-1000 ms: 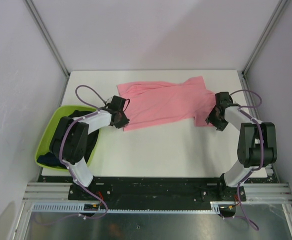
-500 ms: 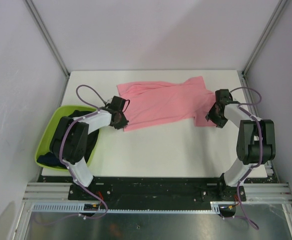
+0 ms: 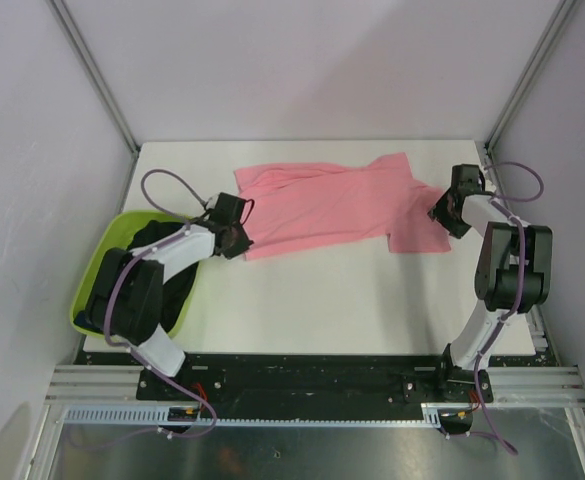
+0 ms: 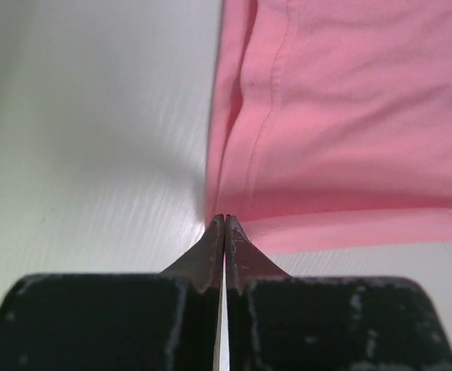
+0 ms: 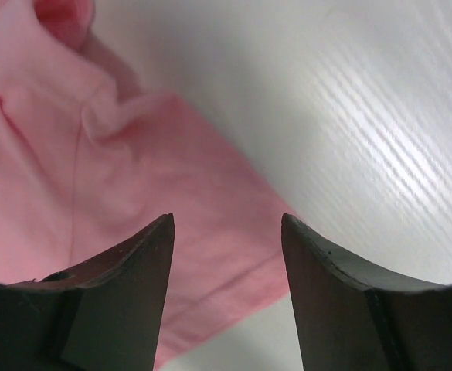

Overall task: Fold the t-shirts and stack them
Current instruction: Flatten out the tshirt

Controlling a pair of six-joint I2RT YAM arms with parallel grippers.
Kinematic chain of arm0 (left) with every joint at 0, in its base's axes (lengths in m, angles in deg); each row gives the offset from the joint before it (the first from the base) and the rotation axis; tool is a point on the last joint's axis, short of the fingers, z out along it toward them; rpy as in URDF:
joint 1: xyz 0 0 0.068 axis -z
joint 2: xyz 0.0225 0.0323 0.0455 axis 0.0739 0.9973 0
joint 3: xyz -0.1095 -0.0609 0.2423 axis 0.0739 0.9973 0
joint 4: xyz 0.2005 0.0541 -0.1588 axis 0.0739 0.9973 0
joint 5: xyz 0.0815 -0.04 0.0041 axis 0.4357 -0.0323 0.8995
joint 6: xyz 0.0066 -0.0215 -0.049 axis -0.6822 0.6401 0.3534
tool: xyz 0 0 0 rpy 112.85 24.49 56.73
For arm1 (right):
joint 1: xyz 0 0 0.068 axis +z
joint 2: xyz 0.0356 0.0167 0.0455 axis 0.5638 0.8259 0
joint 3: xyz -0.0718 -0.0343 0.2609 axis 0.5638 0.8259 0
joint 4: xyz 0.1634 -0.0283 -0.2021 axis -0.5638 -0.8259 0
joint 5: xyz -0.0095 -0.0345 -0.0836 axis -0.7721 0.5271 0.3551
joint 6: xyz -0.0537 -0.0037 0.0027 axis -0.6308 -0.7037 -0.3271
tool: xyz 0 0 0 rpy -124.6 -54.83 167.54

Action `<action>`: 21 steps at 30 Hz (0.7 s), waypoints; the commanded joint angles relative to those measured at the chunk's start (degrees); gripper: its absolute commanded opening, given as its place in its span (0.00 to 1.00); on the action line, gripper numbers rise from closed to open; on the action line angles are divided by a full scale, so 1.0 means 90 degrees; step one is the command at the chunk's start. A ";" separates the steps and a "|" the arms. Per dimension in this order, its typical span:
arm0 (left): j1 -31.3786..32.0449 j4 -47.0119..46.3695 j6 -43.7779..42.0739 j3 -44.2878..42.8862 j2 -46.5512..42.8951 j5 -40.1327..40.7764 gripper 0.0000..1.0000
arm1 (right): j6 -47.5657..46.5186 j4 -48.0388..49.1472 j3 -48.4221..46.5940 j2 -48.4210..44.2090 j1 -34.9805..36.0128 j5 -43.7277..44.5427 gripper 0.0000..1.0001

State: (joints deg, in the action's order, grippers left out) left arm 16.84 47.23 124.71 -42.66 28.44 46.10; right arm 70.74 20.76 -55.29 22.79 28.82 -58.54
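Note:
The salmon-pink t-shirt (image 3: 322, 205) lies spread across the back middle of the table. My left gripper (image 3: 240, 238) sits at its near left corner. In the left wrist view the gripper (image 4: 225, 218) is shut, its tips meeting right at the corner of the pink cloth (image 4: 349, 116); no cloth shows between them. My right gripper (image 3: 444, 212) hovers open by the shirt's right sleeve. The right wrist view shows that gripper (image 5: 227, 220) with the pink sleeve (image 5: 79, 178) below it and nothing held. Dark t-shirts (image 3: 167, 262) lie heaped in the tub.
The lime-green tub (image 3: 90, 292) stands at the table's left edge, partly under my left arm. Bare white tabletop (image 3: 322, 300) stretches in front of the pink shirt. Frame posts and lilac walls close in the back and both sides.
My left gripper has shut at the shirt's corner and its elbow has dropped lower. My right gripper has swung back and to the right, off the sleeve's near corner.

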 commanded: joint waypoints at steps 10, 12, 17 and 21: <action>-0.0551 0.0066 0.0148 0.0560 -0.0998 0.0379 0.00 | -0.0488 0.1532 -0.0515 0.0477 -0.0127 -0.0237 0.63; -0.0583 0.0080 0.0133 0.0529 -0.0960 0.0348 0.00 | -0.0512 0.1655 -0.0514 0.0499 -0.0106 -0.0342 0.62; -0.0619 0.0079 0.0137 0.0471 -0.0902 0.0297 0.00 | -0.0531 0.1818 -0.0514 0.0617 0.0003 -0.0485 0.61; -0.0625 0.0084 0.0113 0.0452 -0.0870 0.0276 0.00 | -0.0574 0.1951 -0.0501 0.0622 0.0132 -0.0477 0.59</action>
State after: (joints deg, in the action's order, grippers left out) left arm 11.84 47.64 125.26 -37.72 21.10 47.80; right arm 67.00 34.77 -57.76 27.95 28.63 -62.49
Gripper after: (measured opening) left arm 0.003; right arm 0.598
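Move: The left hand already has the t-shirt's near-left corner between its shut fingertips; the bare table it is drawn onto is about 6 cm to its left, and the green bin's middle is some 26 cm left and 8 cm back. For the open right hand, the raised, curled fold on the shirt's right edge is roughly 9 cm ahead, 2 cm left and 2 cm below; the shirt's near-right corner is about 4 cm back and 1 cm right. Leftward, towards the green bin, the left hand drags the pinched near-left corner about 4 cm, first rising and easing back slightly, then holds there with its fingers shut. The right hand meanwhile travels some 6 cm forward over the shirt's right edge towards the raised fold, fingers staying open and swinging up about 10 degrees to point farther out. ##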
